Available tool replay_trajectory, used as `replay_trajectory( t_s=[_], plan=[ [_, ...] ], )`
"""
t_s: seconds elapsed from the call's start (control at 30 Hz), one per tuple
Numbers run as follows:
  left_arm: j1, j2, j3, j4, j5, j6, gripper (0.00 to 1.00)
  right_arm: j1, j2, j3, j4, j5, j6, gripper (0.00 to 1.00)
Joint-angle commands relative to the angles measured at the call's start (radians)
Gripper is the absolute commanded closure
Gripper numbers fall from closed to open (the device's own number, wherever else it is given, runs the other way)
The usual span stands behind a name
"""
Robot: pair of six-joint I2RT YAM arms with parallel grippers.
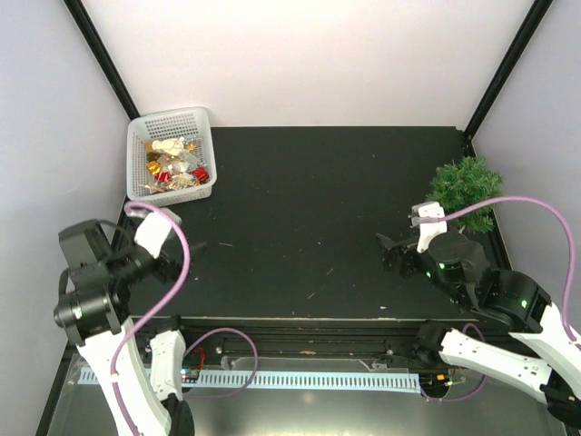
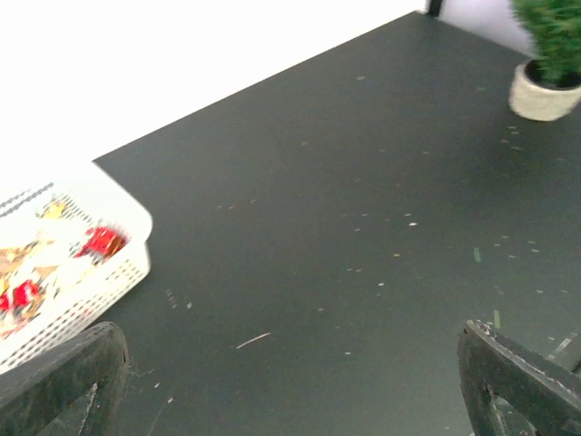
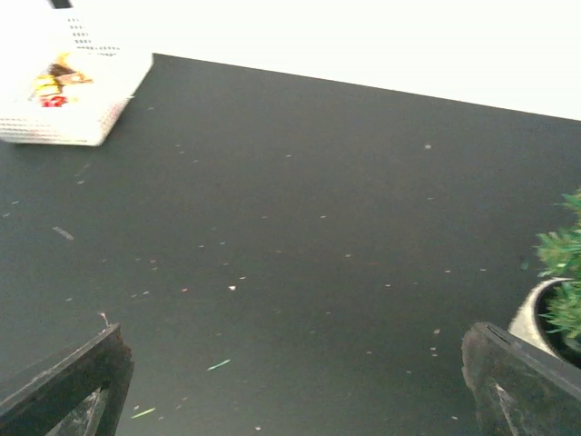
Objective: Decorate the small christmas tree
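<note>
The small christmas tree (image 1: 465, 185), bushy green with a white base, stands at the right edge of the black table (image 1: 309, 227). It shows far right in the left wrist view (image 2: 548, 36) and beside the right finger in the right wrist view (image 3: 565, 272). My right gripper (image 1: 396, 251) hangs open and empty just left of the tree, pointing left (image 3: 298, 363). My left gripper (image 1: 184, 252) stands open and empty at the table's near left, a little in front of the ornament basket (image 2: 295, 363).
A white mesh basket (image 1: 171, 154) with red and gold ornaments sits at the back left corner, also seen in both wrist views (image 2: 109, 272) (image 3: 82, 109). Black frame posts (image 1: 504, 68) rise at the back corners. Small flecks dot the table.
</note>
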Motion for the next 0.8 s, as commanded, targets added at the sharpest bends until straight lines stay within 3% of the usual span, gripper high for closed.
replay_trajectory(
  t_s=[0.0,0.13,0.3,0.5,0.63,0.77],
  plan=[
    [-0.005,0.105,0.028,0.147,-0.164,-0.117,0.01,-0.002,0.062,0.041,0.017,0.158,0.003,0.00],
    [-0.015,0.188,0.000,0.217,-0.251,-0.153,0.02,-0.086,0.169,0.101,0.015,0.187,0.008,0.00],
    [-0.081,0.231,-0.061,0.307,-0.352,-0.181,0.02,-0.413,0.222,0.172,0.103,0.040,-0.030,0.00],
    [-0.224,0.236,-0.165,0.377,-0.380,-0.248,0.02,-0.503,0.371,0.317,0.141,0.183,0.003,0.00],
    [-0.315,0.236,-0.233,0.421,-0.394,-0.283,0.01,-0.652,0.408,0.340,0.177,0.120,0.049,0.00],
    [-0.336,0.245,-0.273,0.448,-0.345,-0.303,0.01,-0.746,0.447,0.331,0.171,0.067,0.069,0.00]
  ],
)
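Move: The basket of ornaments stands about 32 cm ahead of the empty left hand, roughly 12 cm to its left and 25 cm below; the red box in it, near the basket's right side, is about 29 cm ahead and only 5 cm left. The small christmas tree stands some 20 cm ahead of the open right hand, about 19 cm to its right, its middle roughly 17 cm lower. Swing the right gripper forward and to the right, about 13 cm each way and rising nearly 7 cm, towards the tree, turning it some 45 degrees clockwise. Meanwhile bring the left gripper forward and slightly left towards the basket, then sink it and ease back right, about 10 cm forward and 10 cm down overall, tipping the fingers further down. Keep both open. ##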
